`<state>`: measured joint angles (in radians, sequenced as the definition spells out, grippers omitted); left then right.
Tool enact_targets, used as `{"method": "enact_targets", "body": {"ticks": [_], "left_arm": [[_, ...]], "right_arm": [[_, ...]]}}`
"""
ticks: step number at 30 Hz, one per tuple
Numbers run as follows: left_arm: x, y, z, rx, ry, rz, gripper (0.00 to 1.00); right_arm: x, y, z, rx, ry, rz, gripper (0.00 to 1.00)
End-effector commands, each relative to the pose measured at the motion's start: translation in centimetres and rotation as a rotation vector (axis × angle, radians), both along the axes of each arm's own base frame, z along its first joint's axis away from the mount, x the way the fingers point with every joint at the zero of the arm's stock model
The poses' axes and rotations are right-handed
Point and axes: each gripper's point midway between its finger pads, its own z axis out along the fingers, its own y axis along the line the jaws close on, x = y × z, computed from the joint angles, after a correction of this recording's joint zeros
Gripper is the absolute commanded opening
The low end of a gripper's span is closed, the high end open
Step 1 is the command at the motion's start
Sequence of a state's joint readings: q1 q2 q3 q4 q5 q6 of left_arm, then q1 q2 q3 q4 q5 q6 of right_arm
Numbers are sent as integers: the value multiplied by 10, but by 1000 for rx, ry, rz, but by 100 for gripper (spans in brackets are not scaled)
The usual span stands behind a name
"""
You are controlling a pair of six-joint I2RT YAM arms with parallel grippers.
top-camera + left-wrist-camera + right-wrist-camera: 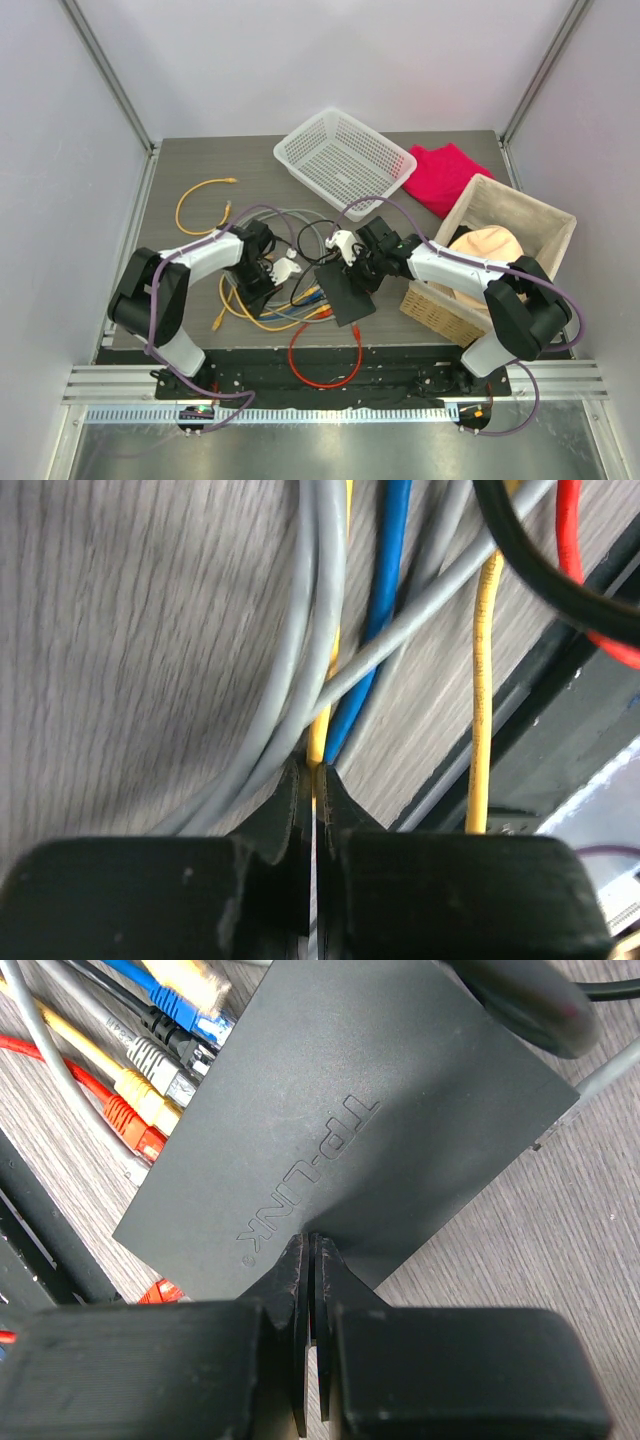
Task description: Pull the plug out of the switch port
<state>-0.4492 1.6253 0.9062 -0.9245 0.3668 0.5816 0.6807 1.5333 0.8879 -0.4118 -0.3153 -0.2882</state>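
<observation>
The switch point(350, 297) is a flat matte-black box point(350, 1130) lying in front of the arms. Several plugs point(165, 1060), blue, yellow, black, grey and red, sit in the ports along its left edge. My right gripper point(312, 1240) is shut with nothing between the jaws, its tips resting on the switch's top near the raised logo point(352, 272). My left gripper point(313, 768) is shut down to a hairline gap over the cable bundle left of the switch point(275, 272). A yellow cable point(318, 742) runs up to its tips beside a blue cable point(385, 600); a pinch on it does not show.
Grey cables point(310, 650) cross the wooden table. A red cable point(325, 365) loops over the front edge. A white mesh basket point(343, 160) and a red cloth point(447, 175) lie at the back, a wicker box point(500, 205) stands on the right, and a loose yellow cable point(205, 200) lies at back left.
</observation>
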Motion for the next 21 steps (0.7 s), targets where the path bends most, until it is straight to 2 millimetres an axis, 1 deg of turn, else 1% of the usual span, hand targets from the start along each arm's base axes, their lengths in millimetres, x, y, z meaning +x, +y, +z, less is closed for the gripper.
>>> {"method": "enact_targets", "body": {"ticks": [1,2,3,4,5,6,7,8,10,11,13,14,16,17,19,20,21], "left_arm": [[23,1,29,2,-71,-95,0],[39,-5,48,-16,-124,-115,0],[31,0,61,1,-86,-138,0],[33,0,71,-6,-89,-182,0],[46,-4,87,-10,-115,-199,0],[36,3,97,21,-62,-213,0],[36,9,102,47,-50,-253,0],[28,16,115,75,0,-274,0],[23,31,118,146,60,-303,0],[16,38,119,167,99,-318,0],[10,50,117,205,112,-343,0],[7,56,107,220,112,-358,0],[6,65,100,252,95,-380,0],[6,73,93,297,93,-391,0],[9,80,85,347,89,-386,21],[15,77,79,340,51,-367,27],[17,73,79,318,29,-346,31]], "right_arm": [[-1,-14,-16,-73,5,-21,2],[-2,-13,-15,-71,7,-20,1],[-2,-13,-17,-75,10,-19,2],[-2,-13,-17,-74,12,-21,2],[-2,-13,-17,-73,14,-20,2],[-2,-12,-17,-72,15,-21,2],[-1,-11,-18,-74,15,-18,2],[0,-11,-18,-74,15,-18,2],[3,-9,-16,-72,7,-17,2],[4,-9,-16,-74,5,-16,2],[6,-8,-15,-71,0,-17,2],[6,-8,-15,-71,-1,-16,2],[6,-8,-15,-70,-4,-17,2],[7,-7,-14,-68,-6,-17,2],[6,-8,-14,-69,-4,-18,2],[5,-9,-14,-71,-3,-17,2],[4,-9,-14,-72,-1,-16,2]]}}
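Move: The left hand already pinches the yellow cable low over the table; that cable's plug at the switch lies about 12 cm to its right and 4 cm ahead. The switch's middle is some 20 cm to the right and 3 cm ahead, and a loose yellow plug 10 cm to the left and 4 cm back. The right fingertips already rest on the switch, whose middle is about 4 cm to their left and 1 cm ahead, just below. Left hand jerks yellow cable 10 cm up and forward, swings back-left-down, opening; right keeps pinning the switch. ##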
